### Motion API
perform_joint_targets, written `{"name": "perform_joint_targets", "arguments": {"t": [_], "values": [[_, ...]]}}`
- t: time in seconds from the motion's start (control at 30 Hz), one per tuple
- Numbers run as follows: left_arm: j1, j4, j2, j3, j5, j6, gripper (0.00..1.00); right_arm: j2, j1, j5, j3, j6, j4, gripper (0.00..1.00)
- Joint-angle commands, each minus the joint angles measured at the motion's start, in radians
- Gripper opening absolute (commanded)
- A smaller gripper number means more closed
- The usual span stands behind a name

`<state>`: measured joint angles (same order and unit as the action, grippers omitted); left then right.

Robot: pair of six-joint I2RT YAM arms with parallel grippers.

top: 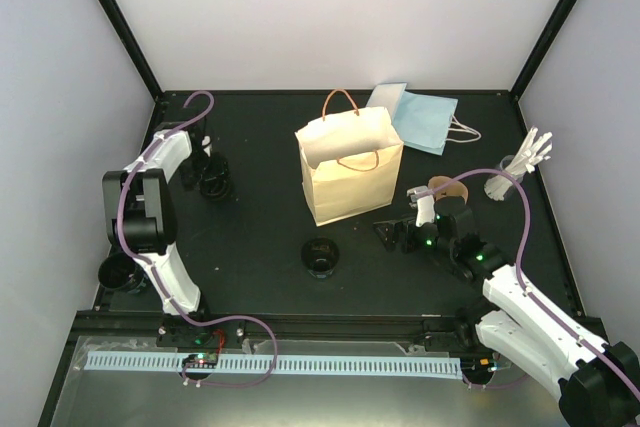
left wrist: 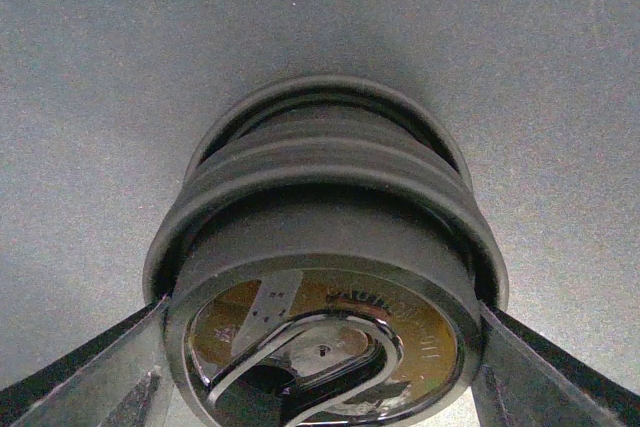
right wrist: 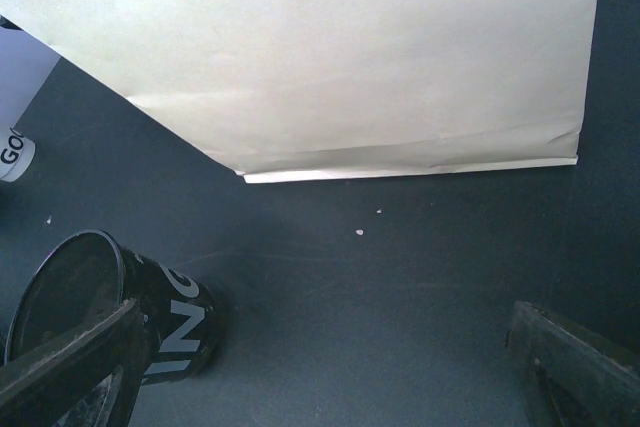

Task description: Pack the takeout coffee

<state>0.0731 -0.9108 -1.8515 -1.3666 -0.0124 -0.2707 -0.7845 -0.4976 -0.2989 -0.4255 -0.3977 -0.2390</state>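
Note:
The takeout coffee (top: 320, 256) is a black paper cup with white lettering, standing on the dark table in front of the tan paper bag (top: 349, 165). It shows in the right wrist view too, as the cup (right wrist: 170, 332) at lower left. My left gripper (top: 212, 179) is at the far left over a stack of black lids (left wrist: 330, 207). Its fingers (left wrist: 100, 382) press both sides of the top lid (left wrist: 325, 342), which still rests on the stack. My right gripper (top: 396, 234) stands open with nothing between its fingers, right of the cup and facing the bag (right wrist: 330, 57).
A blue bag (top: 428, 119) lies behind the tan bag. A brown ring (top: 450, 187) and a white stack (top: 520, 167) sit at the right. Another black cup (top: 120, 272) stands by the left arm's base.

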Motion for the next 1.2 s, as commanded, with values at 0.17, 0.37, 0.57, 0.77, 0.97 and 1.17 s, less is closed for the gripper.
{"name": "perform_joint_targets", "arguments": {"t": [0.17,0.37,0.57,0.77,0.97,1.17], "values": [[0.004,0.031,0.177,0.082,-0.07,-0.015,0.74,0.0,0.002,-0.016,-0.016,0.016,0.03,1.0],[0.002,0.036,0.299,0.171,-0.116,-0.014,0.74,-0.001,0.001,-0.029,-0.015,0.016,0.033,1.0],[0.002,0.052,0.437,0.252,-0.277,-0.006,0.73,-0.006,0.001,-0.099,-0.009,0.017,0.056,1.0],[-0.001,0.043,0.532,0.291,-0.437,-0.002,0.74,-0.018,-0.001,-0.248,-0.025,-0.005,0.123,0.99],[-0.038,0.056,0.642,0.378,-0.63,0.001,0.74,-0.082,-0.145,-0.22,-0.106,-0.022,0.187,0.98],[-0.057,0.084,0.719,0.47,-0.714,-0.014,0.74,-0.249,-0.31,-0.133,-0.242,0.006,0.222,0.98]]}}
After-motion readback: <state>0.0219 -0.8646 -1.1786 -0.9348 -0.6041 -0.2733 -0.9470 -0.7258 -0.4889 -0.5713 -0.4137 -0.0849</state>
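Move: The left gripper is already closed round a black lid on the lid stack, with another lid directly below. The black cup it is for stands about 28 cm to its right and 20 cm nearer the base, a few centimetres higher. The paper bag is some 36 cm right, 3 cm back. From the open right gripper the cup lies about 16 cm left, 5 cm back and 5 cm lower; the bag is roughly 13 cm ahead and 10 cm left. Keep the left grip on the lid and lift it off the stack, up and back at first, then swing right as well towards the open cup: about 12 cm right, 11 back, 10 up, tilting the fingers some 35 degrees towards the right. Midway, start the right gripper left towards the cup, rising and easing back a little, turning counter-clockwise, fingers wide open and touching nothing. ##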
